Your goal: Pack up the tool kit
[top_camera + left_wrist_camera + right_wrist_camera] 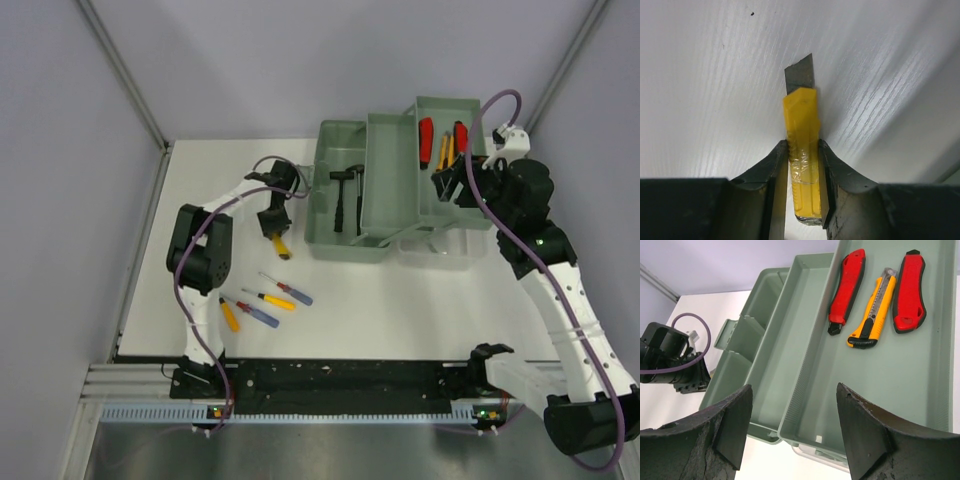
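Observation:
The grey-green tool kit [345,240] stands open at the table's back, its trays [900,390] folded out. A small hammer [345,195] lies in the lower box. In the upper tray a yellow knife [872,310] lies between two red-handled tools [847,282]. My left gripper [803,150] is down at the table, left of the box, shut on a second yellow knife [802,125] with its blade [800,75] pointing away. My right gripper [792,425] hovers open over the near edge of the trays, holding nothing.
Several screwdrivers [272,299] with yellow, red and blue handles lie loose on the white table in front of the left arm. The translucent lid [440,250] sticks out under the box's front right. Grey walls close the back and sides.

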### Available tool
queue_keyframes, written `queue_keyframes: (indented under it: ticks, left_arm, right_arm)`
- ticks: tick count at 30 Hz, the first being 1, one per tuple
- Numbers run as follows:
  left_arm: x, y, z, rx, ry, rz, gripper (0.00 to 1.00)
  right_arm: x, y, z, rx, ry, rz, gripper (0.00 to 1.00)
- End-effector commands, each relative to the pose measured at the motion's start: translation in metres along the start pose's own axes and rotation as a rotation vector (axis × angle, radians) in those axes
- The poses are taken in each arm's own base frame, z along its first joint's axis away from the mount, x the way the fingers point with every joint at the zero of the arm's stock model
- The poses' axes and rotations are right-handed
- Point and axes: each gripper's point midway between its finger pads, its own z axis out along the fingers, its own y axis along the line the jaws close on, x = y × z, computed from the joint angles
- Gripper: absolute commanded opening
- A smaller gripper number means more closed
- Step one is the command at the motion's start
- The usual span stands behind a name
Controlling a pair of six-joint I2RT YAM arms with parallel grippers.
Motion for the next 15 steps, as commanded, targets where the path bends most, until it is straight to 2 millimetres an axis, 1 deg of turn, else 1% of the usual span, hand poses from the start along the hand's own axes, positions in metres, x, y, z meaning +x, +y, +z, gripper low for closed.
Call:
queue_keyframes:
  ticks: [1, 4, 6, 9, 11, 13, 14, 15]
  left_arm:
    - [-0.02, 0.003, -0.041, 0.043, -0.068, 0.029, 0.0]
    - [-0.036, -0.002, -0.079, 0.124, -0.133, 0.017, 0.0]
    - [-0.047, -0.004, -0.109, 0.183, -0.182, 0.001, 0.0]
    - [-0.068, -0.013, -0.168, 0.292, -0.291, -0.002, 0.0]
    - [-0.078, -0.021, -0.206, 0.368, -0.355, 0.004, 0.0]
    - [-0.084, -0.032, -0.244, 0.459, -0.413, 0.018, 0.0]
    - [-0.086, -0.041, -0.261, 0.514, -0.434, 0.034, 0.0]
    - [-0.083, -0.055, -0.279, 0.586, -0.444, 0.055, 0.0]
  right_arm:
    - [-0.025, 0.017, -0.015, -0.065, -0.067, 0.014, 0.67]
    - [-0.027, 0.021, -0.018, -0.08, -0.065, 0.02, 0.67]
    - [-0.028, 0.022, -0.021, -0.08, -0.066, 0.026, 0.67]
    - [-0.034, 0.022, -0.028, -0.075, -0.085, 0.033, 0.67]
    - [-0.038, 0.024, -0.033, -0.076, -0.096, 0.035, 0.67]
    - [-0.041, 0.024, -0.037, -0.075, -0.103, 0.035, 0.67]
    - [-0.042, 0.025, -0.039, -0.077, -0.107, 0.037, 0.67]
    - [-0.043, 0.025, -0.042, -0.075, -0.111, 0.04, 0.67]
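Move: Just clear of the table, the left hand already holds the yellow knife; the toolbox's top tray, with the other knives in it, lies some 40 cm to its right, 5 cm farther out and roughly 17 cm higher. The lower bin's middle is about 16 cm right and 8 cm ahead, the middle tray some 29 cm right and 6 cm ahead. The nearest screwdriver lies 14 cm back and 3 cm right. From the right hand, the top tray is about 12 cm ahead, 4 cm right and 13 cm below. Lifting the pinched yellow knife almost straight up by about 21 cm, the left hand starts gently and gathers speed, edging right towards the toolbox late on. The wrist tips some 25 degrees so the fingers swing forward, keeping their grip. The right hand, empty and open, eases back about 2 cm and slightly up. ##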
